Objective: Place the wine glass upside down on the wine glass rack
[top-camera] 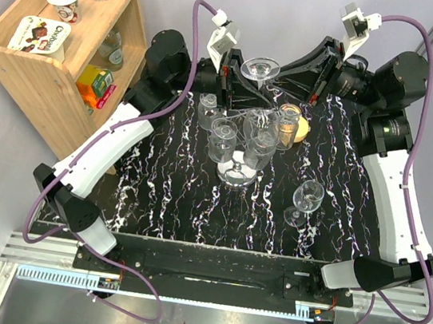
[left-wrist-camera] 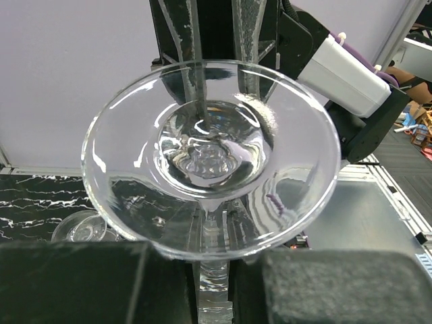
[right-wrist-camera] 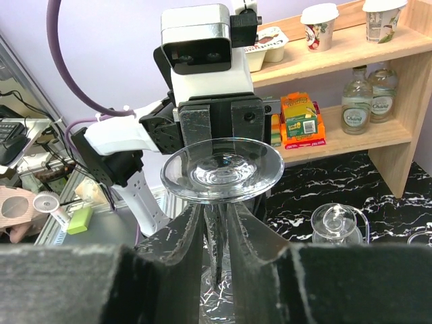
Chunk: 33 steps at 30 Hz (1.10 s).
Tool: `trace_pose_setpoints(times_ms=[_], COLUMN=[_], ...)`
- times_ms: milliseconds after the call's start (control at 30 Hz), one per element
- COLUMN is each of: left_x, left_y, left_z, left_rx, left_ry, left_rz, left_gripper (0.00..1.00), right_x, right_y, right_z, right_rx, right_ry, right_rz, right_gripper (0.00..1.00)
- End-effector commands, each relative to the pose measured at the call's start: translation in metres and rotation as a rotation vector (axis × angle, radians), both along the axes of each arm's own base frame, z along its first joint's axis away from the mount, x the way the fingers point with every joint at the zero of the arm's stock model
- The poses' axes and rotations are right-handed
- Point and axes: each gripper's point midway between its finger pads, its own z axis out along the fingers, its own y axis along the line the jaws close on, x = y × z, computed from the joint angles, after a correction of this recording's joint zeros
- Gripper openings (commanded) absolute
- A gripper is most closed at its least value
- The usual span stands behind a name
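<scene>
The wine glass [top-camera: 260, 69] hangs upside down, foot up, between both grippers at the back of the table, just behind the wine glass rack [top-camera: 237, 175]. My left gripper [top-camera: 246, 82] is shut on its stem: in the left wrist view the stem [left-wrist-camera: 214, 277] is pinched between the pads below the wide foot [left-wrist-camera: 210, 158]. From the other side my right gripper [right-wrist-camera: 216, 229] straddles the same stem under the foot [right-wrist-camera: 223, 169], its fingers [right-wrist-camera: 185, 236] standing slightly off the stem, so it is open. Several glasses hang upside down on the chrome rack.
Another wine glass [top-camera: 306, 200] stands upright on the black marbled table [top-camera: 170, 204], right of the rack. A yellow object [top-camera: 302, 129] sits behind the rack. A wooden shelf [top-camera: 31, 75] with cups and bottles stands at the far left.
</scene>
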Motion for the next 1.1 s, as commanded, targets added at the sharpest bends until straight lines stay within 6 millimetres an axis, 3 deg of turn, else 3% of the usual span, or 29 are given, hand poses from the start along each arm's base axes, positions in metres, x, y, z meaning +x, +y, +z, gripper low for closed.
trace_pose_setpoints(times_ms=[0, 433, 567, 767, 1067], left_x=[-0.018, -0.020, -0.019, -0.011, 0.012], left_y=[0.003, 0.020, 0.026, 0.035, 0.078], left_z=[0.002, 0.034, 0.038, 0.038, 0.066], left_rx=[0.019, -0.010, -0.012, 0.010, 0.009], left_ry=[0.004, -0.043, -0.054, -0.086, -0.192], left_rz=[-0.066, -0.027, -0.013, 0.041, 0.212], left_gripper=[0.00, 0.00, 0.00, 0.00, 0.00], right_x=[-0.013, -0.018, -0.019, -0.013, -0.003], right_y=[-0.010, -0.012, -0.013, -0.017, -0.023], right_z=[0.040, 0.027, 0.022, 0.016, 0.003], right_rx=[0.088, 0.039, 0.022, -0.023, -0.068], right_ry=[-0.136, -0.163, -0.172, -0.196, -0.203], right_rz=[-0.059, -0.070, -0.076, -0.143, -0.227], right_gripper=[0.27, 0.37, 0.50, 0.52, 0.54])
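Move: The left hand already holds the wine glass upside down by its stem. The rack's ring of hooks lies about 9 cm ahead of that hand, 1 cm to its left and 15 cm below. Of the glasses hung there, the front-left one is some 6 cm ahead and 6 cm left of that hand, the front-right one 6 cm ahead and 4 cm right, both about 27 cm down. From the right hand the hooks are roughly 8 cm ahead, 3 cm left and 18 cm below. Leftward, slowly at first and then quicker, the left hand draws the upside-down wine glass away from the right gripper, about 5 cm in all, ending 2 cm higher and a little farther forward and turned a few degrees counter-clockwise; its fingers keep their hold on the stem. The right fingers open wide around the stem to free it, while that hand rises and backs off 1 cm or so, then comes forward and down again, shifting slightly right and turning some 10 degrees clockwise. ##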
